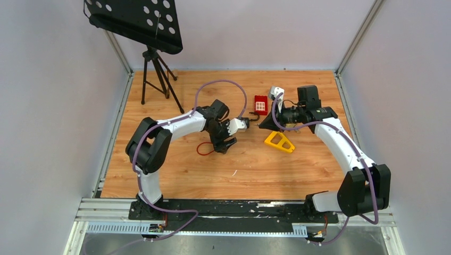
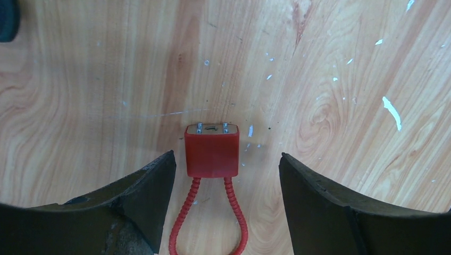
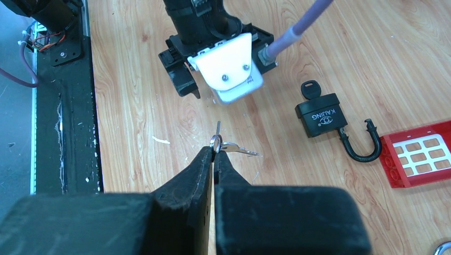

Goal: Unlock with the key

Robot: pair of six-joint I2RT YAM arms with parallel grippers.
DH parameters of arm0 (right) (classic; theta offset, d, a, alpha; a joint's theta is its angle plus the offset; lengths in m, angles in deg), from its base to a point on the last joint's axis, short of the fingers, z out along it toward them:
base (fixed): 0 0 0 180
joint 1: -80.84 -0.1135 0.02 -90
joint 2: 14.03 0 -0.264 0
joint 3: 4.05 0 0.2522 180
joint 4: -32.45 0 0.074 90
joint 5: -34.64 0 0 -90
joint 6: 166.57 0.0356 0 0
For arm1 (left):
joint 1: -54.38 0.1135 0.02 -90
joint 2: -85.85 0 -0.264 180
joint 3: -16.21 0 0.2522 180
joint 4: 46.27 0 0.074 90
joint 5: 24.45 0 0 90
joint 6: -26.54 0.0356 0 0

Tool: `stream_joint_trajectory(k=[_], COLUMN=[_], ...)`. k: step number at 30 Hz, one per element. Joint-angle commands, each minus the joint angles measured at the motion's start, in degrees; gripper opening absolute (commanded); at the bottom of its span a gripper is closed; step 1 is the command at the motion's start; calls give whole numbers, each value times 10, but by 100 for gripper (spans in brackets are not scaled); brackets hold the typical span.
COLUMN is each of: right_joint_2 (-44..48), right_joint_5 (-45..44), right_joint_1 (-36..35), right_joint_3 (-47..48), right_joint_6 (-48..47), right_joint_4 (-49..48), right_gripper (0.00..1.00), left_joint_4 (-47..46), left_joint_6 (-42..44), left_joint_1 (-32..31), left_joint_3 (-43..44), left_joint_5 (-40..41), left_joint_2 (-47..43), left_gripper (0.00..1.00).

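A red padlock [image 2: 211,151] with a red cable shackle [image 2: 181,223] lies flat on the wooden table, its keyhole face [image 2: 211,128] in view of the left wrist camera. My left gripper [image 2: 227,159] hangs over it, open, with a finger on each side and neither touching it. In the top view only the cable loop [image 1: 203,149] shows beside the left gripper [image 1: 226,142]. My right gripper [image 3: 214,151] is shut on the ring of two small silver keys [image 3: 239,150], which stick out past its tips, held above the table near the left wrist.
A black padlock [image 3: 320,115] with its own key in it and its shackle open lies beside a red tray [image 3: 420,159]. A yellow triangular piece [image 1: 280,141] lies under the right arm. A tripod music stand [image 1: 154,79] occupies the far left corner.
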Motion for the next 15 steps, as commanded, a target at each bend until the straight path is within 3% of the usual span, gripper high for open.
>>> stream_joint_trajectory(k=[1,6,15], right_joint_2=[0,-6,-7], right_joint_5=[17,18,18], right_joint_1=[4,4,4], right_joint_3=[-2,-1,0], right_joint_6=[-6,-8,-9], right_joint_4=[-9,-8,-6], right_gripper=[0,0,0], left_joint_4=[1,-14,-40], left_joint_6=[-3,-1,-7], left_joint_1=[-8,-25,-30], left_joint_3=[19,5,-10], left_joint_5=[29,52,55], left_joint_2=[10,19,20], left_gripper=[79,74,49])
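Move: Just below the left hand's open fingers, roughly 2 cm down and 1 cm to its right, lies the body of the red cable lock. About 10 cm ahead lie the black key, 6 cm to the right, and the black padlock, 9 cm to the right. A white fleck on the table is some 11 cm back and 5 cm right. From the right hand, the red lock is about 15 cm left, level with it, and 19 cm below. Sinking the last 1.5 cm or so onto the red cable lock, almost straight down with the wrist nearly still, the left hand brings its fingertips down to both sides of the lock body. Once nearly down, the wide-open fingers start to close, narrowing by about a quarter of their range until they meet its two sides. ##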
